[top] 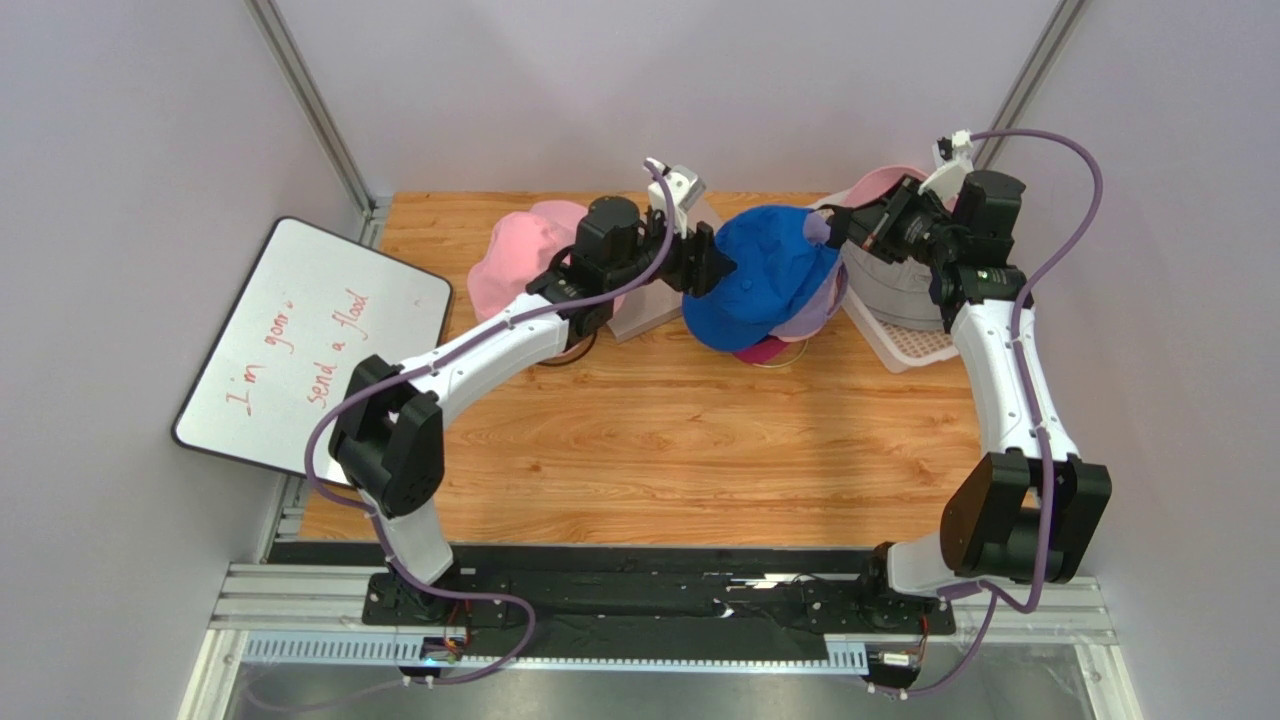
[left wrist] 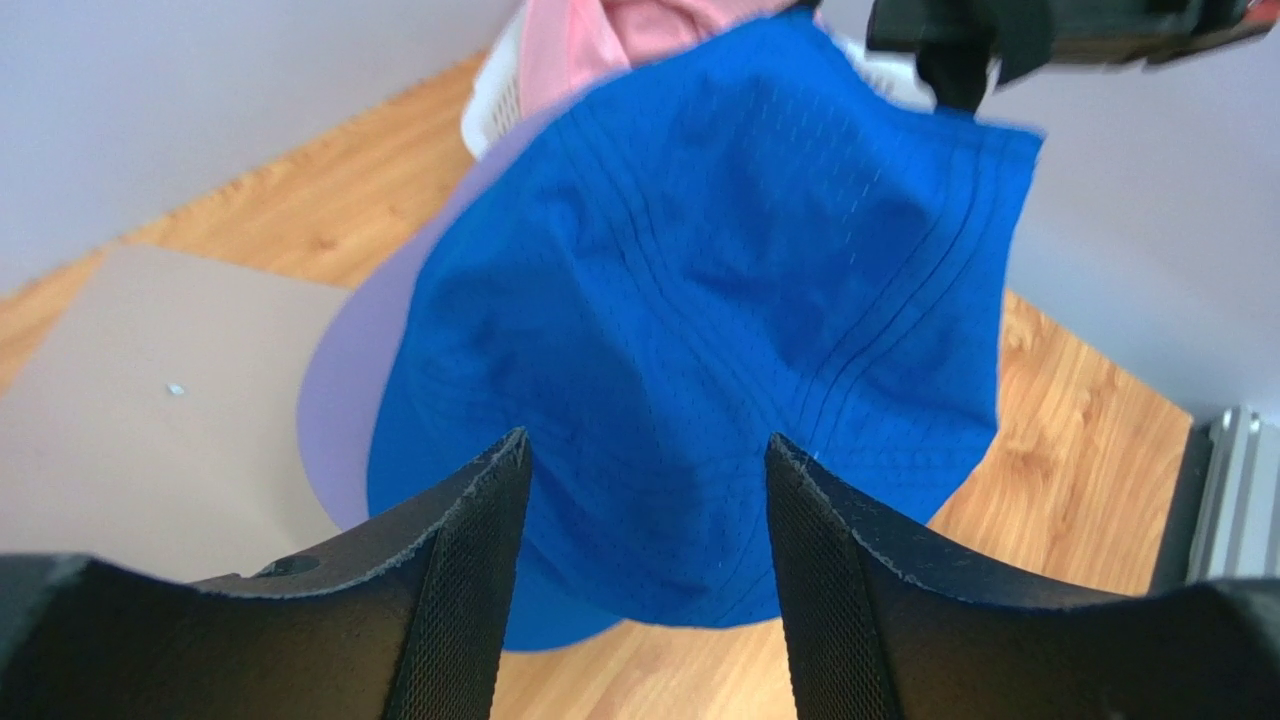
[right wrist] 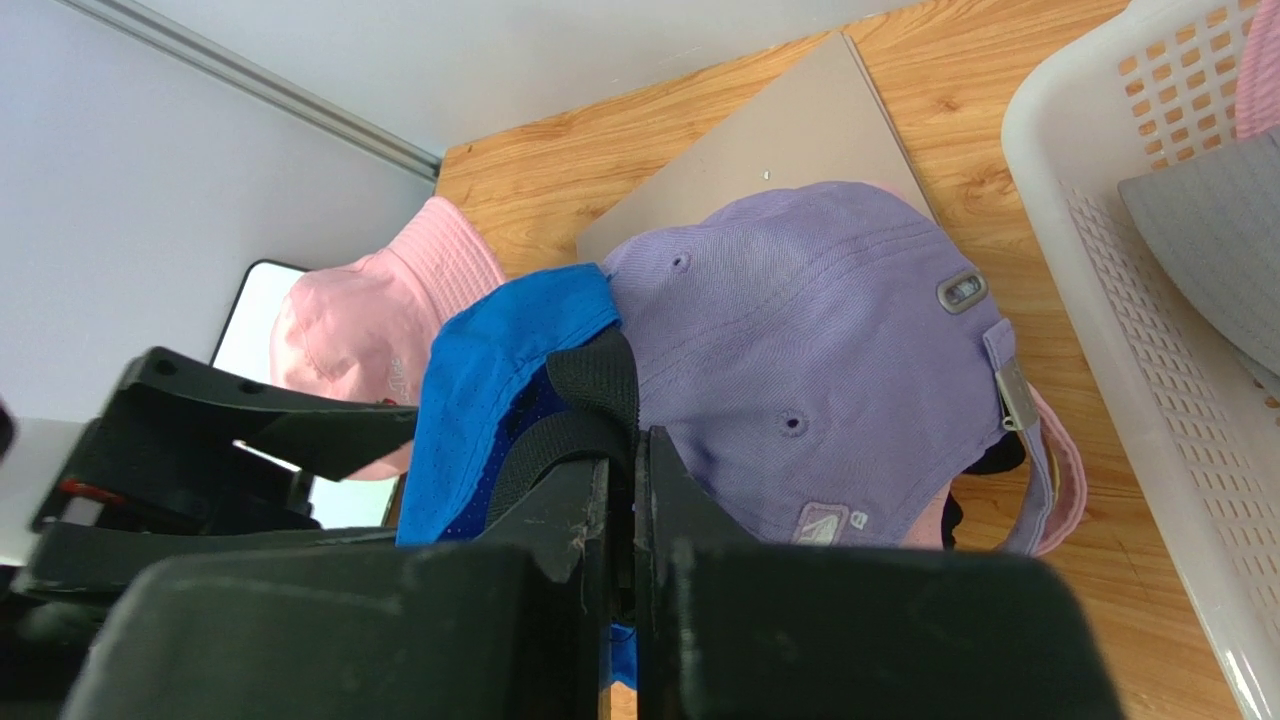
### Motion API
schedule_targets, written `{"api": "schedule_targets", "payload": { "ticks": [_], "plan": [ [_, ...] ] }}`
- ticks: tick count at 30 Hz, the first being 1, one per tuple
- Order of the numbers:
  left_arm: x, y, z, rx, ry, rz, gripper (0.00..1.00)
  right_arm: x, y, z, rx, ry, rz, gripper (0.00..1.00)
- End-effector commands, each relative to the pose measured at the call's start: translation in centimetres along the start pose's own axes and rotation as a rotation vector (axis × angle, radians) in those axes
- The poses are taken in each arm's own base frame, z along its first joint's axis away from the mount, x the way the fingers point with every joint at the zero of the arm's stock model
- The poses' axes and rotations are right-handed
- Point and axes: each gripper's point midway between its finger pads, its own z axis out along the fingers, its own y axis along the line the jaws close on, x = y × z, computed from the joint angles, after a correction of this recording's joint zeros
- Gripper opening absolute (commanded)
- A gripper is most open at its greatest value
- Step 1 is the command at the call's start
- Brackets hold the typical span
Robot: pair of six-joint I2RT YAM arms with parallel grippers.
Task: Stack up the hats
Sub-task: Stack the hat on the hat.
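Observation:
A blue cap hangs over a stack topped by a lavender cap, with a magenta one at the bottom. My right gripper is shut on the blue cap's black back strap, holding it up from the right. My left gripper is at the cap's left side. In the left wrist view its fingers stand apart, with the blue crown just past the tips. A pink bucket hat lies at the back left.
A white mesh basket at the back right holds a grey hat and a pink one. A flat grey board lies beside the stack. A whiteboard overhangs the left table edge.

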Motion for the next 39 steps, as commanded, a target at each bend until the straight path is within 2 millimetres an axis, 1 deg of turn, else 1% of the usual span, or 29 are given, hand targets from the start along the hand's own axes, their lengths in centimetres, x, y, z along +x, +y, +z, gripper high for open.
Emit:
{"api": "schedule_targets", "payload": {
  "ticks": [1, 3, 7, 10, 15, 16, 17, 19, 20, 22, 23, 25, 26, 28, 29, 32, 34, 35, 36, 39],
  "plan": [
    [-0.6, -0.6, 0.3, 0.041, 0.011, -0.018, 0.65, -1.5, 1.1, -0.2, -0.036, -0.040, -0.032, 0.00],
    [-0.5, -0.2, 0.6, 0.026, 0.017, -0.021, 0.65, -1.4, 1.1, -0.2, -0.038, -0.036, -0.028, 0.00],
    [0.0, -0.2, 0.9, 0.039, 0.033, -0.030, 0.64, -1.3, 1.0, -0.2, -0.038, -0.036, -0.030, 0.00],
    [0.5, 0.2, 1.3, 0.023, 0.048, -0.030, 0.62, -1.2, 1.0, -0.2, -0.039, -0.031, -0.029, 0.00],
    [0.5, 0.2, 2.0, 0.036, 0.048, -0.030, 0.55, -1.1, 1.0, -0.2, -0.040, -0.030, -0.029, 0.00],
    [0.6, 0.2, 2.2, 0.040, 0.051, -0.034, 0.52, -1.0, 0.9, -0.2, -0.040, -0.027, -0.027, 0.00],
    [0.6, 0.1, 2.3, 0.044, 0.051, -0.034, 0.46, -1.0, 1.0, -0.3, -0.039, -0.029, -0.028, 0.00],
    [0.7, 0.2, 2.6, 0.042, 0.056, -0.035, 0.43, -1.0, 1.0, -0.3, -0.041, -0.028, -0.028, 0.00],
    [0.5, 0.2, 2.7, 0.043, 0.051, -0.037, 0.35, -1.0, 1.1, -0.4, -0.041, -0.029, -0.029, 0.00],
    [0.5, 0.1, 2.9, 0.049, 0.051, -0.039, 0.28, -1.0, 1.1, -0.4, -0.041, -0.030, -0.030, 0.00],
    [0.4, 0.0, 2.9, 0.054, 0.050, -0.041, 0.18, -1.0, 1.2, -0.5, -0.042, -0.031, -0.033, 0.00],
    [0.2, -0.1, 2.9, 0.060, 0.042, -0.048, 0.06, -0.9, 1.1, -0.5, -0.037, -0.026, -0.039, 0.00],
    [-0.3, -0.2, 2.7, 0.059, 0.031, -0.046, 0.00, -1.0, 1.1, -0.6, -0.031, -0.028, -0.044, 0.00],
    [-1.1, 0.0, 2.5, 0.039, 0.014, -0.042, 0.00, -0.9, 0.9, -0.9, -0.014, -0.027, -0.057, 0.00],
    [-1.8, 0.0, 2.4, 0.032, 0.001, -0.037, 0.00, -1.0, 0.9, -1.1, -0.004, -0.032, -0.060, 0.00],
    [-2.9, 0.7, 2.4, 0.008, -0.011, -0.039, 0.00, -1.1, 1.0, -1.6, 0.011, -0.034, -0.063, 0.00],
    [-3.3, 1.7, 2.4, -0.012, -0.009, -0.063, 0.00, -1.1, 0.7, -1.9, 0.031, -0.035, -0.054, 0.00],
    [-3.6, 2.1, 2.7, -0.016, -0.013, -0.066, 0.00, -1.0, 0.3, -2.0, 0.054, -0.032, -0.043, 0.00],
    [-3.5, 2.7, 2.8, -0.027, -0.004, -0.075, 0.00, -0.8, -0.1, -2.0, 0.069, -0.029, -0.037, 0.00],
    [-3.9, 3.6, 3.8, -0.025, -0.001, -0.078, 0.00, -0.5, -1.2, -2.1, 0.110, -0.029, -0.020, 0.00]
  ]
}}
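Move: The blue hat, hanging by its strap from the right fingers, has its middle about 5 cm right of the open left hand, 2 cm ahead and 3 cm below; from the right hand it is some 5 cm left, 1 cm back and 5 cm below. The purple hat beneath lies about 7 cm right of the left hand, 2 cm ahead and 9 cm lower. The pink bucket hat stands some 24 cm left of the left hand, 2 cm ahead, 8 cm below. Down about 3 cm onto the blue hat's near-left side, easing some 2 cm right and a little forward, the left hand shuts its half-open fingers and pinches the hat's fabric. It then rises about 4 cm and goes on forward some 2 cm. The right hand keeps hold of the strap, nearly still until it eases back and down about a centimetre at the end. ##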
